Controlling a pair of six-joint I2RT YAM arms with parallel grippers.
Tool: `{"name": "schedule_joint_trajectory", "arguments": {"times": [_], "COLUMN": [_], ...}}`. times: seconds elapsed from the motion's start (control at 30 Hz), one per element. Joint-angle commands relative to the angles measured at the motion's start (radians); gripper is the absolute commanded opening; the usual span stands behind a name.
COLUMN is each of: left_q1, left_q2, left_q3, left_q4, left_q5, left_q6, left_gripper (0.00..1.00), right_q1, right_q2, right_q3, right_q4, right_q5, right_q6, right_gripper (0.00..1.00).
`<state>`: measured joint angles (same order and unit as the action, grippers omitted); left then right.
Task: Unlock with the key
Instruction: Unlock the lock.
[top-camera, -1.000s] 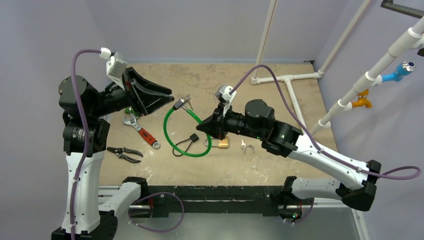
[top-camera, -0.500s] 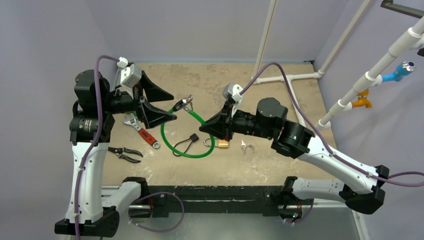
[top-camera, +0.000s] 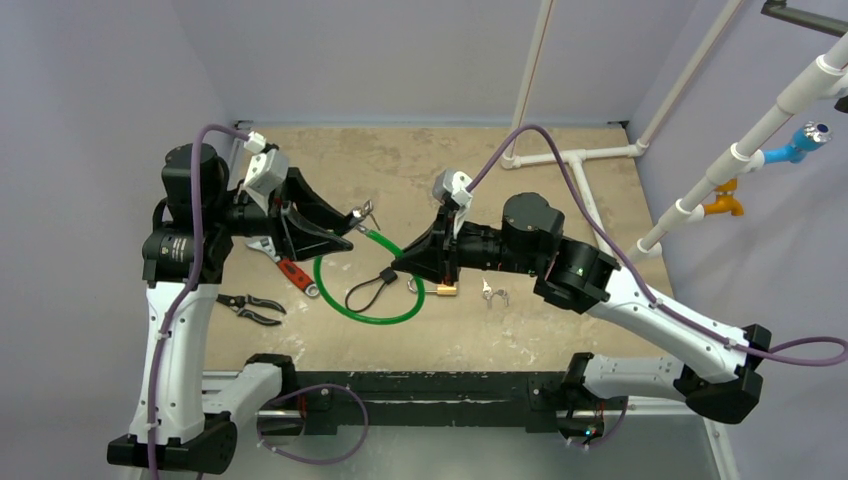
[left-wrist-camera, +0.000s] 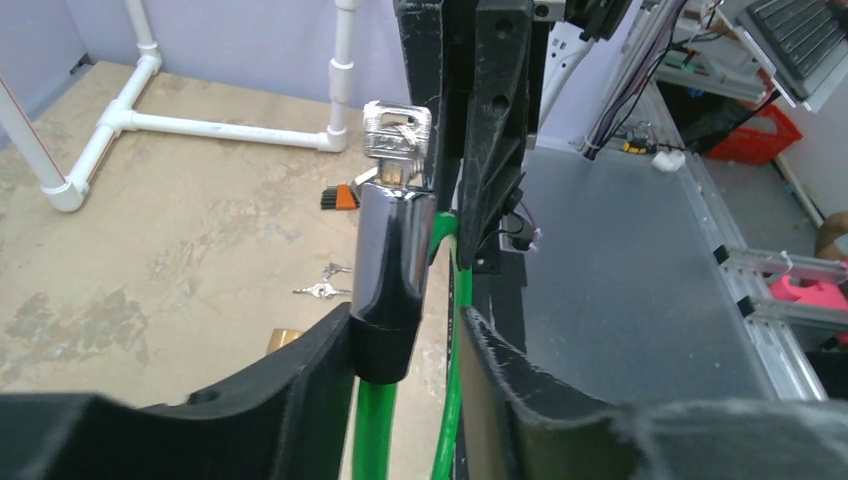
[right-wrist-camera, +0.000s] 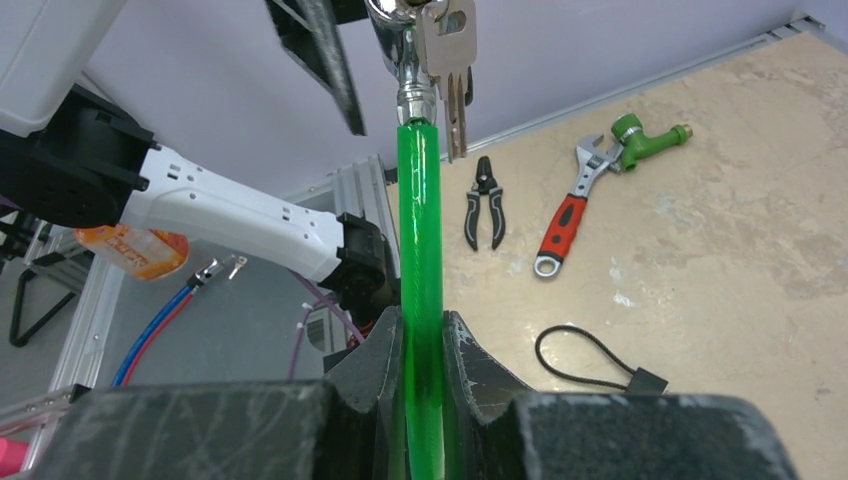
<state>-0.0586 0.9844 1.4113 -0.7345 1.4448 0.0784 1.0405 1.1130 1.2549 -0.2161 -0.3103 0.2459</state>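
Note:
A green cable lock (top-camera: 365, 315) loops over the table. My right gripper (top-camera: 400, 265) is shut on the cable (right-wrist-camera: 420, 230), which runs straight up between its fingers (right-wrist-camera: 422, 330). The cable ends in a chrome lock barrel (left-wrist-camera: 392, 250) with a silver key (left-wrist-camera: 397, 135) in its top; spare keys (right-wrist-camera: 447, 40) dangle from it. My left gripper (left-wrist-camera: 408, 318) straddles the barrel's black end: the barrel rests against one finger, and a gap with a second cable strand separates it from the other. From above, the left gripper's tips (top-camera: 345, 232) sit just left of the key (top-camera: 363, 211).
On the table lie a red-handled wrench (top-camera: 290, 268), black pliers (top-camera: 248, 307), a black cord loop (top-camera: 370, 290), a brass padlock (top-camera: 445, 290) and loose keys (top-camera: 492, 293). White pipes (top-camera: 560, 155) stand at the back right.
My left gripper opened wide off the lock, then narrowed around the barrel's lower end. The right arm barely moved, and the cable loop stayed roughly where it was.

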Motion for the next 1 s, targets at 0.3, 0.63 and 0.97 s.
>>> {"name": "schedule_joint_trajectory", "arguments": {"times": [0.3,0.63,0.97], "left_q1": [-0.050,-0.050,-0.012], "left_q2": [-0.015,-0.025,-0.057], "left_q3": [0.024,0.024,-0.079], "left_q4": [-0.005,0.083,0.495], "left_q5": [0.039,0.002,-0.071], "left_q6": [0.033,-0.087,-0.446], "left_gripper": [0.06,0.00,0.00], "right_q1": [0.001,0.000,0.001], "right_q2": [0.045,0.012,-0.037], "right_q3": [0.032,-0.030,-0.112], "right_q4": [0.134,0.106,0.111], "right_q5": [-0.022,0.036,0.063], "right_q6": [0.002,0.019,0.040], "right_gripper": [0.00,0.00,0.00]}}
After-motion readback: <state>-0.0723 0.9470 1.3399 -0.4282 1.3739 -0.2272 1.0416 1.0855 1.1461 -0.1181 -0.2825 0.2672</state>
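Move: The cable lock's chrome cylinder stands just off my left hand's open fingertips, about 2 cm right, 1 cm ahead and 1 cm above. The key in its end is about 5 cm right, 2 cm ahead and 2 cm up. The black wire loop lies on the table some 8 cm ahead, 1 cm right and 37 cm below. From my right hand, already pinching the green cable, the cylinder is about 7 cm left, 3 cm ahead and 5 cm up. I close my left fingers onto the cylinder's black collar and pinch it from both sides, staying nearly in place. Then I lift about 1.5 cm and ease 1 cm forward. My right hand keeps its pinch on the green cable, edges 1 cm left towards the lock, then goes back right and sinks, ending about 2 cm lower. ##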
